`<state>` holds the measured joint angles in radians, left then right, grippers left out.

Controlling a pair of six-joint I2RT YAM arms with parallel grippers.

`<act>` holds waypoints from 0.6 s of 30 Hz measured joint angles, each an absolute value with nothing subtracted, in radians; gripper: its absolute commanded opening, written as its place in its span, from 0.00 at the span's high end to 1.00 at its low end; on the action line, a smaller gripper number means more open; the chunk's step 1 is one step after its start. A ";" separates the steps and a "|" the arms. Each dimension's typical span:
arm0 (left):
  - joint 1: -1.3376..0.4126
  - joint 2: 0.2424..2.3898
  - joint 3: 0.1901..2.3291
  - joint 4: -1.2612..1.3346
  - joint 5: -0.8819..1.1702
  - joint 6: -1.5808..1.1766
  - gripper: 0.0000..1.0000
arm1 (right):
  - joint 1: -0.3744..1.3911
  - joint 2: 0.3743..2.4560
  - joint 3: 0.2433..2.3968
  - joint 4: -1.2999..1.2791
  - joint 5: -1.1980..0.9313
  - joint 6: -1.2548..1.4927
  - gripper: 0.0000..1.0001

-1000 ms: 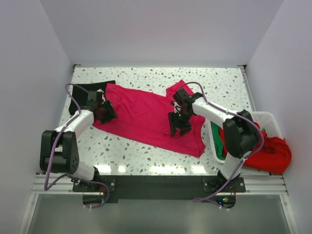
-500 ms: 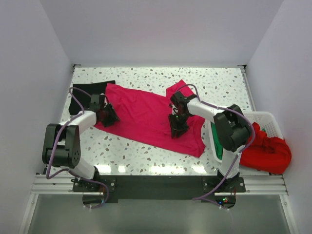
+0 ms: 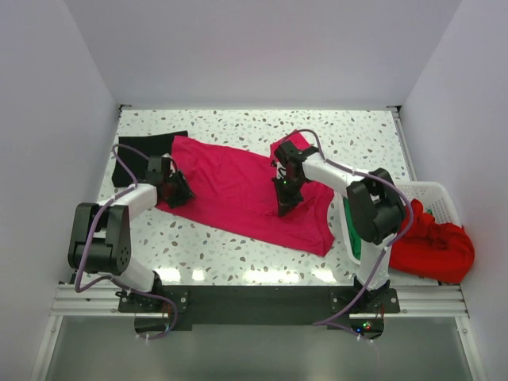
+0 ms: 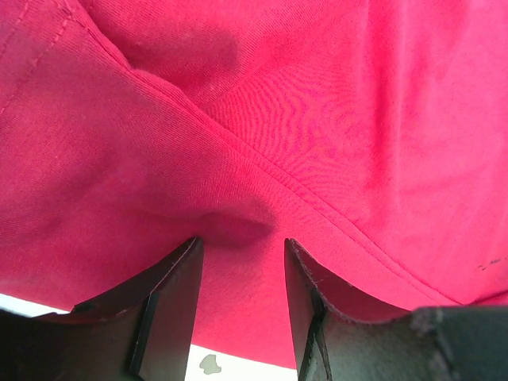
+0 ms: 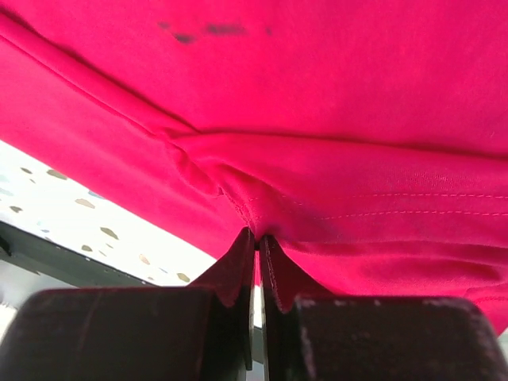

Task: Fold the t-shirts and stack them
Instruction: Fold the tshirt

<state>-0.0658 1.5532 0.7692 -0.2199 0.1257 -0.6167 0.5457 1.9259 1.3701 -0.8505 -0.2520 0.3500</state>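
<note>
A magenta-pink t-shirt [image 3: 230,186] lies spread across the middle of the table. My left gripper [image 3: 178,190] rests on its left edge, jaws apart; in the left wrist view the gripper [image 4: 240,242] straddles flat pink cloth [image 4: 317,119] near a seam, with the hem just below. My right gripper [image 3: 284,208] is on the shirt's right part. The right wrist view shows it [image 5: 259,234] shut on a pinched ridge of pink cloth [image 5: 317,95] at a stitched seam. A black t-shirt [image 3: 147,147] lies at the far left, partly under the pink one.
A white lattice basket [image 3: 432,194] stands at the right edge of the table, with a red t-shirt [image 3: 436,246] hanging over its side and green cloth [image 3: 355,230] inside. Speckled tabletop [image 3: 238,254] shows in front of the pink shirt. White walls enclose three sides.
My right gripper has closed from open onto a pinch of the pink shirt and shifted slightly toward the far side. The left gripper has edged slightly along the shirt's left edge.
</note>
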 measured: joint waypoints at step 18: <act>-0.066 1.525 0.720 -0.158 0.126 -0.608 0.50 | 0.546 2.097 1.647 -0.948 -0.198 0.294 0.91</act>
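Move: Ahead of the right hand, which already has a fold of the pink t-shirt pinched low over the table, the shirt's far sleeve lies about 20 cm out and 2 cm to the right. A small dark mark on the shirt sits roughly 9 cm ahead and 3 cm left; the shirt's near right corner is some 12 cm back and 12 cm right. From the left hand, that far sleeve is about 18 cm ahead and 31 cm right. Drawing the pinched fold forward over the lower layer, the right hand travels about 5 cm towards the far sleeve and past nothing else, easing a little to the left, with a shallow rise of 1 cm that sinks back by the end; its fingers stay shut. The left hand stays low on the shirt's left part, half open. ##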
